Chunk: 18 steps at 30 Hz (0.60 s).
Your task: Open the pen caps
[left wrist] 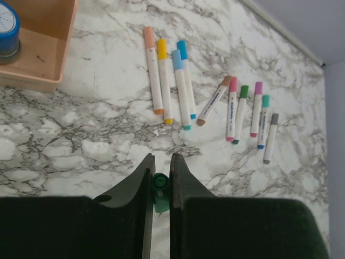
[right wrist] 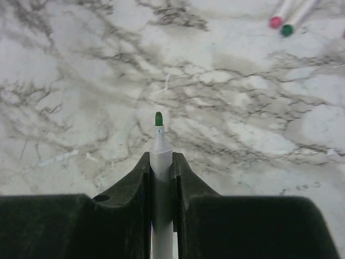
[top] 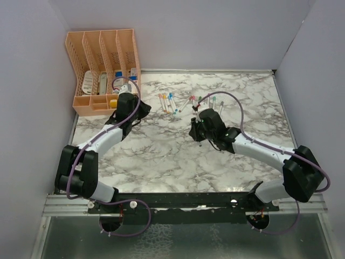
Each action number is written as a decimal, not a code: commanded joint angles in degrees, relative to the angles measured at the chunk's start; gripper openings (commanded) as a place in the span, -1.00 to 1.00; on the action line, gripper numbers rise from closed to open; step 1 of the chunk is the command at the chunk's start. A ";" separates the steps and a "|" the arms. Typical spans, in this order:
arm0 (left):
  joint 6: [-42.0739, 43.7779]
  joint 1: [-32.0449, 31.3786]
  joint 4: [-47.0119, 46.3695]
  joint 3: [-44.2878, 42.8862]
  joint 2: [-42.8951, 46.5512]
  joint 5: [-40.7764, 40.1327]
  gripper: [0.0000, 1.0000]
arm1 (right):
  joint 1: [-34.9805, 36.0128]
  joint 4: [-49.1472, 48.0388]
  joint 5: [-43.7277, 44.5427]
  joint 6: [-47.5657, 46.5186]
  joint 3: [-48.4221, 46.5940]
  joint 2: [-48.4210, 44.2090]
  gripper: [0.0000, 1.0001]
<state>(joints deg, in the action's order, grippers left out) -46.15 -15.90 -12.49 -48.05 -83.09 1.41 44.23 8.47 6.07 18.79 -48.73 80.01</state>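
Observation:
My left gripper (left wrist: pixel 160 159) is shut on a small green pen cap (left wrist: pixel 160 186), which sits off its pen between the jaws. It hovers at the left of the table, near the organizer (top: pixel 141 110). My right gripper (right wrist: pixel 160 156) is shut on a white pen barrel (right wrist: pixel 160 167) whose bare green tip (right wrist: pixel 158 118) points forward over the marble. In the top view the right gripper (top: pixel 195 129) is near the table's middle. Several capped pens (left wrist: pixel 167 81) lie in a row ahead of the left gripper, and a second row of capped pens (left wrist: pixel 248 113) lies to their right.
A peach desk organizer (top: pixel 105 70) stands at the back left, its tray corner (left wrist: pixel 38 43) holding a round blue item (left wrist: pixel 8 32). White walls close the table at the back and on both sides. Two pen ends (right wrist: pixel 281 24) show at the top right of the right wrist view.

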 commanded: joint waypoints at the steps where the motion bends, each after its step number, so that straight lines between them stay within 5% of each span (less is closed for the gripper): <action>1: 9.87 -0.87 13.82 -2.81 -2.29 -0.83 -1.00 | -7.32 4.00 4.78 -1.11 -4.56 2.44 -0.97; 18: 20.97 -2.38 29.68 -14.79 -19.19 -4.44 -0.95 | -24.90 0.85 -0.74 -2.74 -6.80 10.62 -0.97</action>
<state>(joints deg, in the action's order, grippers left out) -27.86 -18.02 13.61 -60.97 -101.06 -1.02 20.73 11.05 7.03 16.47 -55.11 88.36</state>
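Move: The left hand holds the green cap about 16 cm above bare marble; the spot it is heading for lies some 3 cm back and 1 cm right. The orange marker is about 15 cm ahead and 9 cm right, the blue bottle 13 cm ahead and 10 cm left. From the right hand, holding the uncapped green pen, the grey-capped marker lies about 21 cm ahead, 14 cm right and 10 cm down; the teal-capped one lies 3 cm farther out and 3 cm left of it. With the green cap still pinched in its closed fingers, the left hand drops about 12 cm towards the bare marble short of the tray and the orange marker, easing slightly back as its fingers tip down some 25 degrees and its left side rolls up. The right hand meanwhile carries the uncapped green pen right and forward, about 13 and 10 cm, towards the near end of the grey-capped marker, swinging clockwise and starting to sink slightly near the end, its grip kept. ##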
